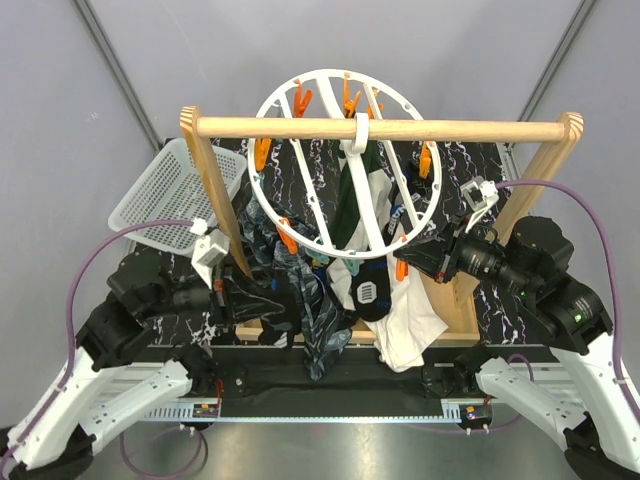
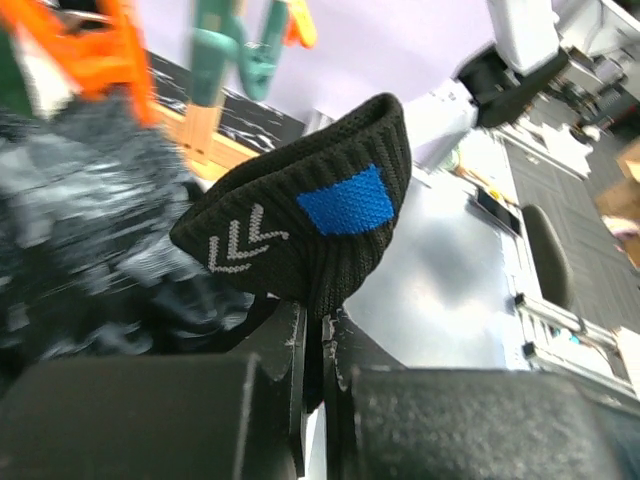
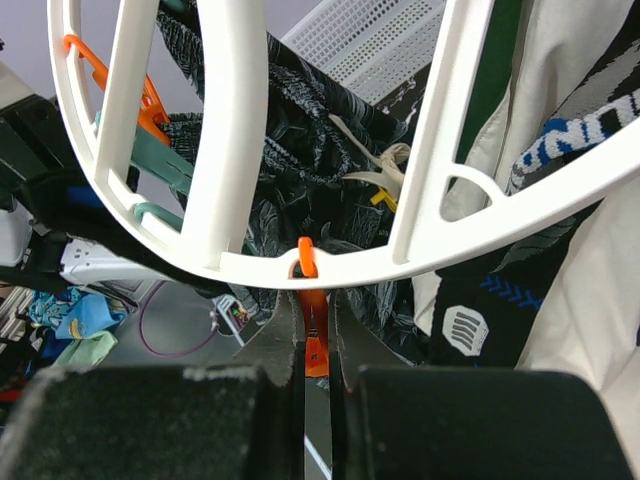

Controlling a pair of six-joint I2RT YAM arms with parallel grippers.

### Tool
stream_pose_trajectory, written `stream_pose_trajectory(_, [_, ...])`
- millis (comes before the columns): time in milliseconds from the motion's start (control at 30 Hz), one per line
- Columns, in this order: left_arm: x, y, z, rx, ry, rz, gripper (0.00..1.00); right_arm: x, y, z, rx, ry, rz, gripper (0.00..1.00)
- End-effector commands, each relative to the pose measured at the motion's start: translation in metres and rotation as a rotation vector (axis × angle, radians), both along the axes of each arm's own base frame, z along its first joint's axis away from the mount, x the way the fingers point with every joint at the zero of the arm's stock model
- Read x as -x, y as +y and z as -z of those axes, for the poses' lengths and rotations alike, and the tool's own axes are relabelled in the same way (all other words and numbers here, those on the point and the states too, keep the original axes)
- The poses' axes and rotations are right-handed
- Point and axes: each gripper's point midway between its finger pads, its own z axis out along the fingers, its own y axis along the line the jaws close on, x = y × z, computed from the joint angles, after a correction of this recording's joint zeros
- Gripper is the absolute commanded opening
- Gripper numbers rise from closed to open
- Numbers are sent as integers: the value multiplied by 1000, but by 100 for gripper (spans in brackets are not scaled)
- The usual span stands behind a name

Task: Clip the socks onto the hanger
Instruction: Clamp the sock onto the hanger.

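Observation:
The hanger (image 1: 300, 222), a white ring with spokes and orange pegs, hangs from the wooden rail. My right gripper (image 3: 317, 312) is shut on an orange peg (image 3: 317, 345) under the ring's lower rim (image 3: 250, 268); from above this gripper (image 1: 405, 262) sits at the ring's lower right. My left gripper (image 2: 322, 335) is shut on a black sock (image 2: 320, 205) with a blue patch and white chevrons, below the ring's lower left (image 1: 272, 303). Another black sock (image 1: 367, 292) with a white logo hangs from the hanger. A mottled teal-grey piece (image 1: 322, 325) hangs beside it.
The wooden rail (image 1: 450, 129) crosses in front of the ring, on slanted wooden side legs (image 1: 215, 190). A white mesh basket (image 1: 165, 195) lies at the back left. A larger white cloth (image 1: 412, 320) hangs below the ring on the right. Teal pegs (image 2: 235, 50) hang near the left gripper.

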Motion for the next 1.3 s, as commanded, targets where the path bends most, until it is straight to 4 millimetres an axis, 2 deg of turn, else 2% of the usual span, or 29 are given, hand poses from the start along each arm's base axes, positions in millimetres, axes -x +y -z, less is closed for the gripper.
stream_pose_trajectory(0, [-10,-18,-9,33,-48,-18,0,-16,-1,13,29,63,70,0])
stream_pose_trajectory(133, [-23,-35,0,-6,-89,-104,0,-17,0,9,17,51,70,0])
stream_pose_trajectory(167, [-17,-48,7,-23,-81,-65,0,-18,0,8,16,50,70,0])
stream_pose_trajectory(267, [-12,-68,17,-58,-99,-71,0,-17,1,3,5,45,65,0])
stream_pose_trajectory(300, [-12,-71,17,-63,-110,-85,0,-16,1,1,-1,45,64,0])
stream_pose_trajectory(333, [-20,-72,18,-74,-126,-145,0,-16,1,-2,-7,39,63,0])
stream_pose_trajectory(367, [-13,-78,17,-68,-133,-135,0,-15,2,-4,-14,38,61,0])
stream_pose_trajectory(433, [-21,-85,19,-84,-140,-203,0,-14,3,-9,-35,32,55,0])
stream_pose_trajectory(467, [-16,-90,13,-71,-144,-199,0,-13,3,-9,-42,32,53,0])
stream_pose_trajectory(500, [-24,-96,17,-91,-153,-257,0,-11,3,-11,-54,30,51,0])
stream_pose_trajectory(533, [-18,-101,15,-85,-159,-255,0,-11,3,-15,-69,16,51,0])
stream_pose_trajectory(567, [-17,-106,7,-55,-161,-277,0,-11,3,-13,-74,18,54,0])
stream_pose_trajectory(600, [-18,-111,8,-60,-165,-301,0,-10,3,-16,-87,16,51,0])
stream_pose_trajectory(633, [-20,-118,17,-100,-174,-370,0,-9,4,-19,-97,5,43,0])
stream_pose_trajectory(700, [-20,-126,14,-128,-195,-435,0,-6,4,-22,-110,4,37,0])
stream_pose_trajectory(733, [-18,-134,27,-192,-246,-509,0,-4,5,-24,-116,0,24,0])
stream_pose_trajectory(767, [-17,-136,19,-199,-262,-542,0,-3,5,-24,-117,-1,23,0])
stream_pose_trajectory(833, [-18,-142,18,-246,-303,-613,0,-1,3,-25,-117,-9,20,0])
stream_pose_trajectory(867, [-16,-150,36,-329,-344,-620,0,1,2,-27,-115,-18,19,0])
stream_pose_trajectory(900, [-16,-155,22,-312,-320,-638,0,2,1,-27,-109,-29,16,0])
stream_pose_trajectory(967, [-11,-167,25,-327,-328,-616,0,4,-1,-27,-98,-40,16,0])
stream_pose_trajectory(1100, [-5,-181,14,-311,-314,-591,0,10,-4,-25,-85,-55,3,0])
stream_pose_trajectory(1267, [-3,-189,14,-347,-334,-575,0,16,-4,-25,-89,-64,-19,0])
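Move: The left hand already holds the black sock with the blue patch. The orange clip for it, already pinched at the hanger's near rim by the right hand, lies some 20 cm to the left hand's right, 8 cm ahead and 2 cm higher. The left orange clip is about 10 cm ahead, 2 cm right and 3 cm above. From the right hand, the held sock is roughly 17 cm left and 8 cm back, about level; the white-logo sock hangs 5 cm left, 4 cm back and 9 cm below. Keeping its pinch on the black sock, the left hand sweeps about 19 cm to the right, across the near side of the hanging socks towards the orange clip in the right hand, sinking some 6 cm on the way and then rising about 2 cm at the end, while the wrist swings some 30 degrees counter-clockwise and tips the fingers downward. The right hand keeps its grip on that clip and, after staying almost still at first, draws it about 2 cm up and 2 cm back towards the robot. ##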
